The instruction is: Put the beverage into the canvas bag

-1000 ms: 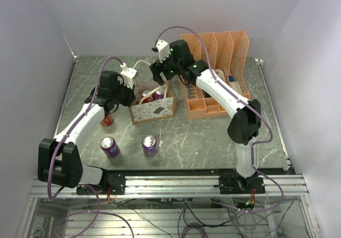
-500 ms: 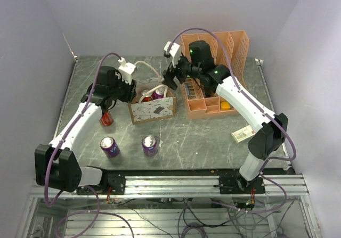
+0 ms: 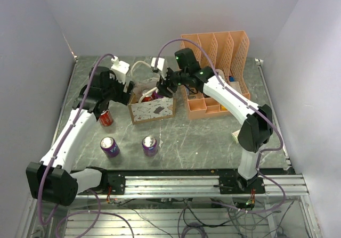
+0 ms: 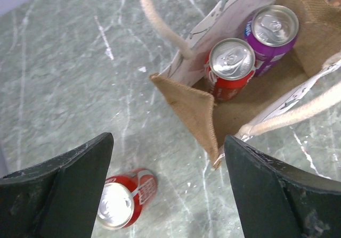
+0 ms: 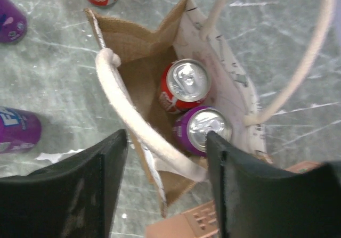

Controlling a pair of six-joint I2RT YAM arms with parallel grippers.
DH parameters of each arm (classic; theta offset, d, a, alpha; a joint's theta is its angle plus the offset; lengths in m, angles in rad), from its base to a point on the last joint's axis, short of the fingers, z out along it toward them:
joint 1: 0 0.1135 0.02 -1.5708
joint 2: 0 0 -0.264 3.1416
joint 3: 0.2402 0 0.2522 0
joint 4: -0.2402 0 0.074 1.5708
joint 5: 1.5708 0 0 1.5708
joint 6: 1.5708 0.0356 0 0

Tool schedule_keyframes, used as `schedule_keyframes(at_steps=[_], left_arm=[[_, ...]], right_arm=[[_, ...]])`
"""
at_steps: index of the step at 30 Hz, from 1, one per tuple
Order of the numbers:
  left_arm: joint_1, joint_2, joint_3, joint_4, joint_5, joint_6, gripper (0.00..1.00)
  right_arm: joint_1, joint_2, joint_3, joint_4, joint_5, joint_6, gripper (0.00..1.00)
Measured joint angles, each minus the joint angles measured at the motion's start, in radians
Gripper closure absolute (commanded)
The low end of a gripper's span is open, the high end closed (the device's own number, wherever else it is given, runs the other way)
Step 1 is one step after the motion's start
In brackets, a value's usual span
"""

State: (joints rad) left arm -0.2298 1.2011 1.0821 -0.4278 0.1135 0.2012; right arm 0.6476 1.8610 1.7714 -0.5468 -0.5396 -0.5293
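Note:
The canvas bag (image 3: 154, 110) stands open mid-table with a red can (image 5: 186, 83) and a purple can (image 5: 205, 129) upright inside it. Three more beverage cans stand on the table: a red one (image 3: 106, 117) left of the bag and two purple ones (image 3: 110, 146) (image 3: 149, 145) in front. My left gripper (image 4: 169, 139) hangs open above the table by the bag's left corner (image 4: 186, 105), with the loose red can (image 4: 125, 198) below its left finger. My right gripper (image 5: 167, 134) is open over the bag's right side, and a cream handle (image 5: 133, 123) runs between its fingers.
An orange file organizer (image 3: 213, 62) with small items in its tray stands right behind and beside the bag, close to my right arm. The bag's other handle (image 5: 314, 62) arches up on its far side. Grey walls close in the table at the back and sides.
My left gripper has opened from shut and drawn back left from the bag. My right arm swung out over the organizer, then came back over the bag with its jaws narrower.

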Motion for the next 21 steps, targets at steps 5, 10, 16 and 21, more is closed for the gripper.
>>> schedule_keyframes(at_steps=[5,10,16,21], left_arm=[[0.004,-0.048,0.019,-0.072,-0.097,0.036,0.04],[0.050,-0.063,0.029,-0.138,-0.136,0.058,0.03],[0.122,-0.142,0.001,-0.177,-0.136,0.080,0.03],[0.150,-0.174,-0.003,-0.225,-0.135,0.106,0.03]], right_arm=[[0.022,0.011,-0.031,0.000,-0.016,-0.025,0.90],[0.036,-0.100,-0.195,0.045,-0.022,-0.032,0.96],[0.048,-0.180,-0.280,0.064,-0.035,-0.043,0.94],[0.050,-0.204,-0.367,0.095,-0.056,-0.044,0.91]])
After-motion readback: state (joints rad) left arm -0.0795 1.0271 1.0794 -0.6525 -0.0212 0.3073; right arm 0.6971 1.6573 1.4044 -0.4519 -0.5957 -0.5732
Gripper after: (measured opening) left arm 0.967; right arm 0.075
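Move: The canvas bag's near handle already passes between my right fingers, about 1 cm to the left of that hand and 1 cm below it. Inside the bag, the purple can stands some 5 cm ahead and 2 cm left, the red can 5 cm ahead and 8 cm left, both about 16 cm below. From my open left hand, the loose red can lies roughly 15 cm left, 4 cm back and 15 cm down; the bag's middle is about 13 cm right and 6 cm ahead. I shut my right fingers on the near handle and draw it back towards me, out over the bag's near side, about 7 cm back and 4 cm down. Meanwhile my left hand, still wide open, leaves the bag's left end, swinging some 9 cm left and 5 cm back towards the loose red can and turning slightly counter-clockwise. ##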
